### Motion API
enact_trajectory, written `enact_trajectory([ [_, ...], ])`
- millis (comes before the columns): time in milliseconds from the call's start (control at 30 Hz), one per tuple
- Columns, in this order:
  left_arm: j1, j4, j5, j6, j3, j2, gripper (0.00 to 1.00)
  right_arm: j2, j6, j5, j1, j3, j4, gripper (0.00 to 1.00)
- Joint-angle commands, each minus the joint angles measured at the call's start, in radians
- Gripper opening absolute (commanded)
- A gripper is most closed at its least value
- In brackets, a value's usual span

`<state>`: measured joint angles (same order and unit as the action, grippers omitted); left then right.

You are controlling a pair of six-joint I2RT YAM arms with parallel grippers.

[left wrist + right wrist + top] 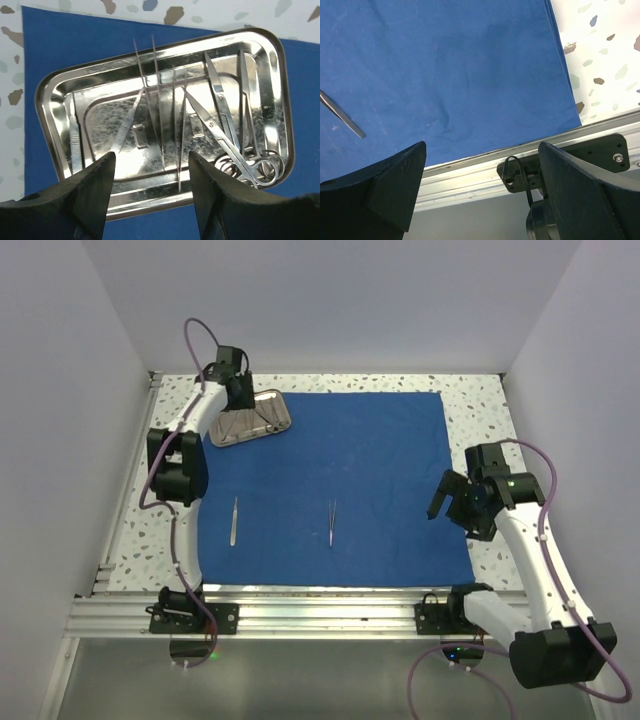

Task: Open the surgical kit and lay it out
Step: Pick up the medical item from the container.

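Observation:
The surgical kit's royal-blue cloth (350,480) lies spread flat on the table. Its shiny steel tray (250,417) sits on the cloth's back-left corner. In the left wrist view the tray (55,100) holds thin tweezers (150,100) and ring-handled scissors (235,150). My left gripper (151,157) hovers open over the tray's near rim, with tweezers lying below the gap between its fingers. A scalpel and tweezers lie on the cloth, the scalpel at the left (233,520) and the tweezers in the middle (332,522). My right gripper (450,502) hangs open over the cloth's right edge, holding nothing.
An aluminium rail (320,605) runs along the table's near edge, with the arm bases bolted to it. Speckled tabletop (480,410) shows around the cloth. White walls close in the left, back and right sides.

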<state>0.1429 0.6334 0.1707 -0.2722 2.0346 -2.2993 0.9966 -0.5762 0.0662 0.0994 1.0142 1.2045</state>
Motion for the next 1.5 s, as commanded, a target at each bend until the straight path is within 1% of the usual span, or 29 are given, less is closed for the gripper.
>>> enact_trajectory([
  [0, -0.035, -0.049, -0.034, 0.033, 0.033, 0.0, 0.63, 0.03, -0.01, 0.02, 0.003, 0.043, -0.034, 0.98],
  [233, -0.068, -0.061, -0.04, 0.054, -0.001, -0.011, 0.63, 0.048, -0.02, 0.003, 0.003, 0.011, -0.068, 0.98],
  [367, -0.086, -0.058, -0.062, 0.048, -0.002, -0.046, 0.63, 0.062, -0.019, 0.001, 0.005, 0.012, -0.075, 0.98],
  [667, -0.104, -0.046, -0.063, 0.037, 0.016, -0.121, 0.58, 0.088, -0.01, 0.003, 0.005, 0.021, -0.083, 0.98],
  [733, -0.108, -0.038, -0.069, 0.033, 0.035, -0.146, 0.56, 0.088, -0.007, 0.003, 0.005, 0.02, -0.082, 0.98],
  [767, -0.109, -0.02, -0.068, 0.03, 0.042, -0.155, 0.51, 0.088, -0.007, 0.004, 0.005, 0.02, -0.083, 0.98],
  [833, -0.111, 0.0, -0.069, 0.024, 0.065, -0.172, 0.44, 0.089, -0.005, 0.009, 0.003, 0.018, -0.083, 0.98],
  [867, -0.111, 0.014, -0.069, 0.021, 0.067, -0.178, 0.36, 0.089, -0.005, 0.009, 0.002, 0.018, -0.085, 0.98],
  [933, -0.112, 0.031, -0.073, 0.014, 0.059, -0.183, 0.31, 0.089, -0.004, 0.011, 0.003, 0.017, -0.086, 0.98],
  [967, -0.112, 0.041, -0.076, 0.01, 0.041, -0.178, 0.28, 0.089, -0.004, 0.011, 0.005, 0.015, -0.089, 0.98],
  [1033, -0.111, 0.054, -0.079, 0.004, 0.016, -0.169, 0.27, 0.089, -0.002, 0.009, 0.005, 0.009, -0.094, 0.98],
  [1167, -0.112, 0.097, -0.106, -0.01, -0.057, -0.15, 0.22, 0.088, -0.001, 0.007, 0.003, -0.003, -0.106, 0.98],
  [1300, -0.112, 0.111, -0.135, -0.022, -0.158, -0.105, 0.19, 0.085, 0.004, 0.004, 0.002, -0.015, -0.115, 0.99],
  [1367, -0.112, 0.103, -0.142, -0.033, -0.227, -0.063, 0.19, 0.083, 0.007, 0.006, 0.002, -0.019, -0.118, 0.98],
  [1467, -0.111, 0.098, -0.149, -0.039, -0.292, -0.012, 0.19, 0.076, 0.013, 0.003, 0.002, -0.028, -0.12, 0.98],
])
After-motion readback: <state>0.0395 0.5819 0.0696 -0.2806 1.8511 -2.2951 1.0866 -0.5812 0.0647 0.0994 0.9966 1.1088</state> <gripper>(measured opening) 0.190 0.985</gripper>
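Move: The slanting scalpel handle, the medical item to be picked, lies about 5 cm to the left hand's left, 1 cm ahead and 6 cm below it. At the same height, the outer scalpel handle is roughly 4 cm farther left and level with it; the first tweezers lie 2 cm left and 4 cm ahead of the hand, the second tweezers 1 cm right and 3 cm ahead. From the right hand, the slanting handle is some 38 cm ahead, 56 cm left and 13 cm below. The left hand first shifts about 5 cm left, away from the tweezers until it is over the slanting scalpel handle, then sinks some 6 cm into the tray and closes its half-open fingers, pinching the handle near its middle. Still low, it then draws the handle back about 5 cm towards the tray's near rim with the fingers tipping slightly more downward, while the empty, wide-open right hand eases a couple of centimetres forward and down. ##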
